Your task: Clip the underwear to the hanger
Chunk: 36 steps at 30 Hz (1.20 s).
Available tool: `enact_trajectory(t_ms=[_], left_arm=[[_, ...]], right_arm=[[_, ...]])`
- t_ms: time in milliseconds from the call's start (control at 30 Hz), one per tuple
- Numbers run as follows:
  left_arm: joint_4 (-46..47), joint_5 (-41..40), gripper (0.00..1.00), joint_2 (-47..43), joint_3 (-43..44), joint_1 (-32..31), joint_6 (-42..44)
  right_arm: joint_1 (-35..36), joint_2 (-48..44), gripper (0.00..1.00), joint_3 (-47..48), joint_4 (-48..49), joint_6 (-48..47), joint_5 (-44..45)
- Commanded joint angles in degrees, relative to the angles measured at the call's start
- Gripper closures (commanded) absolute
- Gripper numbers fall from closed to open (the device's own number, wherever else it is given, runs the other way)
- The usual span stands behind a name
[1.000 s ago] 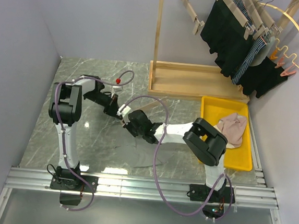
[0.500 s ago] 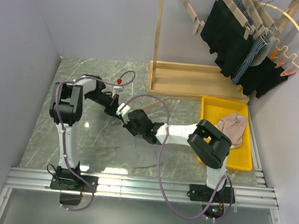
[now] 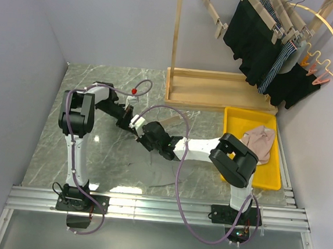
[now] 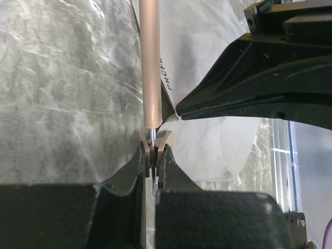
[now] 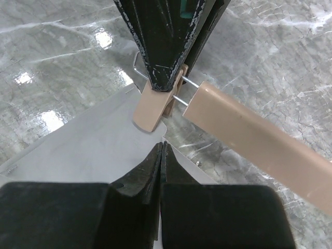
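Observation:
The hanger (image 4: 150,62) lies on the marble table as a pale wooden bar with a thin wire at its end. My left gripper (image 4: 154,142) is shut on the hanger's wooden clip (image 5: 150,111), squeezing its tails. The light grey underwear (image 5: 88,150) lies flat beside and under the clip's mouth. My right gripper (image 5: 162,146) is shut on the underwear's edge, right in front of the clip. In the top view the two grippers meet at mid-table, left gripper (image 3: 133,123) and right gripper (image 3: 142,131). The underwear (image 3: 161,169) trails toward the near edge, and a short piece of the hanger (image 3: 168,120) shows.
A wooden rack (image 3: 216,89) stands at the back with black garments (image 3: 250,38) and a yellow hoop hanger (image 3: 331,40) hung on it. A yellow tray (image 3: 267,174) at the right holds a beige-pink garment (image 3: 258,144). Walls close in on the left and right.
My right arm has shifted slightly, and more of the underwear now shows on the table below it. The left gripper stays clamped on the clip.

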Motion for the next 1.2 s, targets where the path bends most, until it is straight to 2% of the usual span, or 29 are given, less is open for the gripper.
enact_trajectory(t_ms=[0,433,533,633,667,867,1067,1167], left_arm=[[-3.7,1.6,1.0,-0.3,1.6,-1.1,4.8],[-3.7,0.8,1.0,-0.5,1.2,-3.4,4.6],[-3.7,0.6,0.97,-0.9,0.9,-3.4,4.9],[-3.7,0.3,0.89,-0.9,0.8,-3.4,4.7],[-3.7,0.4,0.82,-0.9,0.9,-3.4,4.5],[-3.7,0.2,0.62,-0.8,0.9,-3.3,4.0],[-3.7,0.2,0.52,-0.5,1.5,-3.1,3.6],[-3.4,0.4,0.51,-0.4,1.9,-2.7,2.7]], right_arm=[[0.4,-3.1,1.0,0.1,0.8,-0.5,0.5],[0.6,-4.3,1.0,-0.3,0.1,0.0,1.3],[0.6,-4.3,1.0,-0.5,0.1,-0.2,1.6],[0.5,-4.2,1.0,-0.5,0.2,-0.4,1.8],[0.6,-4.2,1.0,-0.6,0.3,-0.4,1.9],[0.5,-4.0,1.0,-0.6,0.3,-0.2,1.8],[0.5,-3.9,1.0,-0.6,0.3,-0.2,1.8],[0.4,-3.6,1.0,-0.5,0.3,-0.2,1.7]])
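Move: The left hand holds the clip squeezed. The underwear's left waistband corner lies about 2 cm back and 1 cm right of this hand, 1 cm lower. The hanger bar's middle is some 10 cm right and 3 cm ahead, about level; the underwear's middle is 12 cm right, 11 cm back, 4 cm below. From the right hand, which pinches the waistband, the clip is about 2 cm ahead and 1 cm left, level. Left hand slides the clip 2 cm back-right over the waistband, then opens, while the right holds, rising 1 cm. ##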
